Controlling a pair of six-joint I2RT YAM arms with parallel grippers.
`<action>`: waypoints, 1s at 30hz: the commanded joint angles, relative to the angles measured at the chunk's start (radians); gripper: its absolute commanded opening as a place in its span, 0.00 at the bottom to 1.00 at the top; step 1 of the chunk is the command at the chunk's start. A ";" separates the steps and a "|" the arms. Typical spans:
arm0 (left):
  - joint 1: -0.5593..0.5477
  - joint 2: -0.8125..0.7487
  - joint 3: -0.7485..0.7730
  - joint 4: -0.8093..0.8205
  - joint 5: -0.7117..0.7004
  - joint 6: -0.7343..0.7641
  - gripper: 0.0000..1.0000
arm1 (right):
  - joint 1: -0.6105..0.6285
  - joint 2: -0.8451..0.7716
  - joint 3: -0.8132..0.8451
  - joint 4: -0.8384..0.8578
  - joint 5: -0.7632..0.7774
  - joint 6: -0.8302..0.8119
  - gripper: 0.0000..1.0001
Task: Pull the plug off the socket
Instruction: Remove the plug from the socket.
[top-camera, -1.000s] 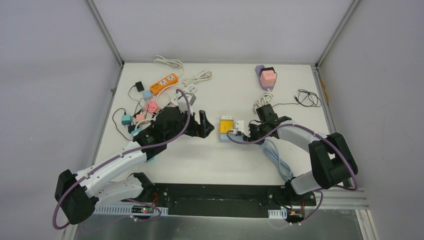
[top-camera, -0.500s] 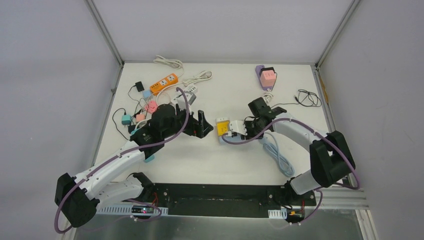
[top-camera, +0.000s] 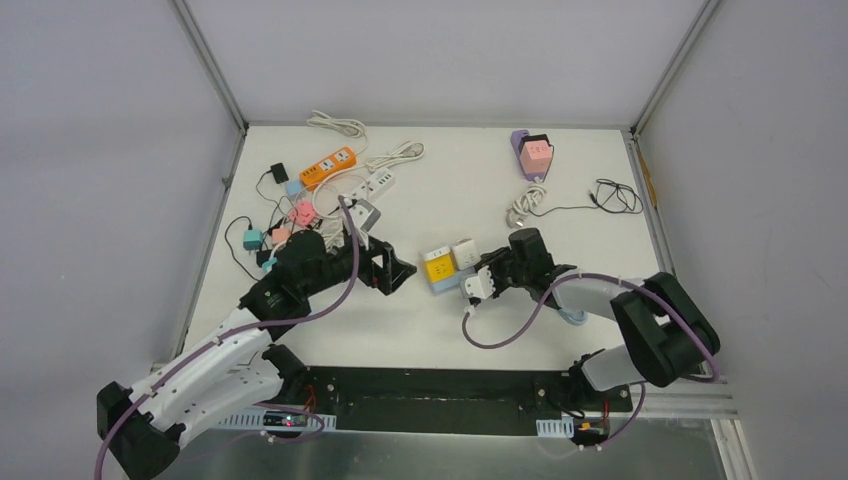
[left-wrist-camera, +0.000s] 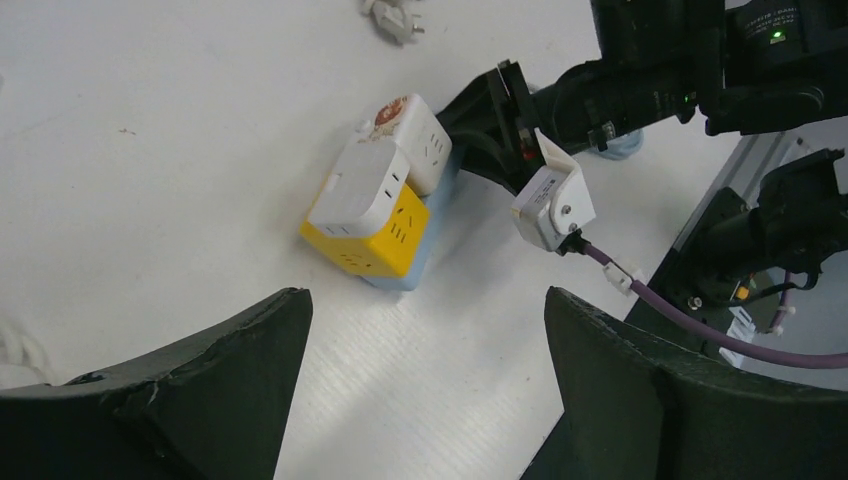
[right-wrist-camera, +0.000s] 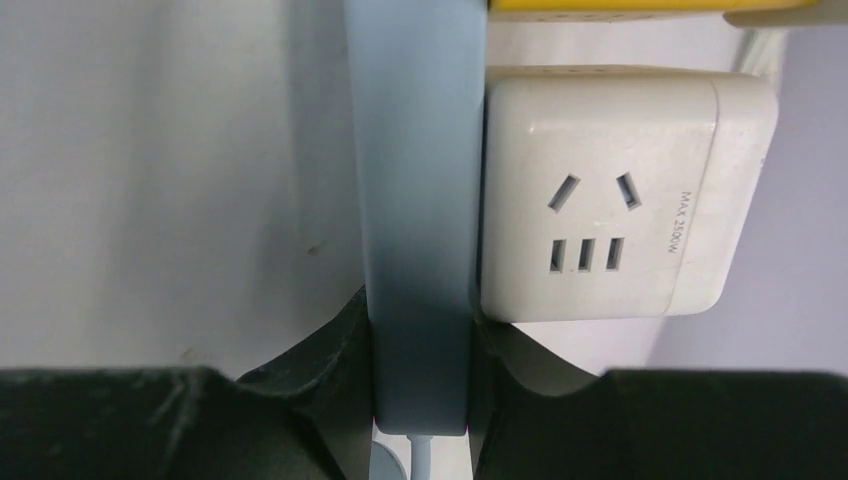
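A light-blue socket strip (right-wrist-camera: 420, 200) lies mid-table carrying a yellow cube (left-wrist-camera: 385, 240) with a white plug block (left-wrist-camera: 358, 188) on it, and a white cube adapter (right-wrist-camera: 610, 200) beside that. My right gripper (right-wrist-camera: 420, 350) is shut on the strip's cable end, one finger on each long side. From above, the yellow cube (top-camera: 437, 268) and the white cube (top-camera: 463, 254) sit just left of the right gripper (top-camera: 488, 276). My left gripper (left-wrist-camera: 428, 300) stands open, short of the strip and touching nothing; it shows left of the cubes in the top view (top-camera: 398, 272).
A tangle of small adapters and cords (top-camera: 285, 225) and an orange strip (top-camera: 330, 167) crowd the back left. A purple and pink adapter (top-camera: 533, 153) and a thin black cable (top-camera: 615, 195) lie at the back right. The table's near edge rail (top-camera: 430, 385) is well away from both wrists.
The right gripper closed on the strip's end and turned it. The left gripper moved back to the left, still open.
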 joint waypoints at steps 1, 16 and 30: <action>0.008 0.092 0.013 0.045 0.055 0.048 0.88 | 0.010 0.068 -0.068 0.494 -0.082 -0.079 0.00; -0.182 0.575 0.339 -0.132 -0.199 0.385 0.85 | 0.024 0.074 -0.086 0.477 -0.126 -0.058 0.00; -0.165 0.697 0.389 -0.157 -0.279 0.369 0.63 | 0.024 0.047 -0.113 0.462 -0.125 -0.051 0.00</action>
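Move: The yellow-and-white plug lies about 8 cm ahead of the left hand, 8 cm to its right and some 16 cm below. The white bear plug sits about 5 cm to the right of it and 1 cm farther out; the light-blue socket strip's middle is roughly 3 cm right of it and 3 cm nearer. From the right hand, already gripping the strip's right end, the yellow-and-white plug is some 9 cm left, 1 cm ahead and 1 cm higher. Keeping its pinch on the strip's right end, the right hand shifts about 2.5 cm left, tilting slightly, then holds still. The left hand sinks about 11 cm onto the yellow-and-white plug while going forward and right, coming back left a little at the end; its fingers tip down nearly 40 degrees and begin closing around the plug, still short of a clear grip. ##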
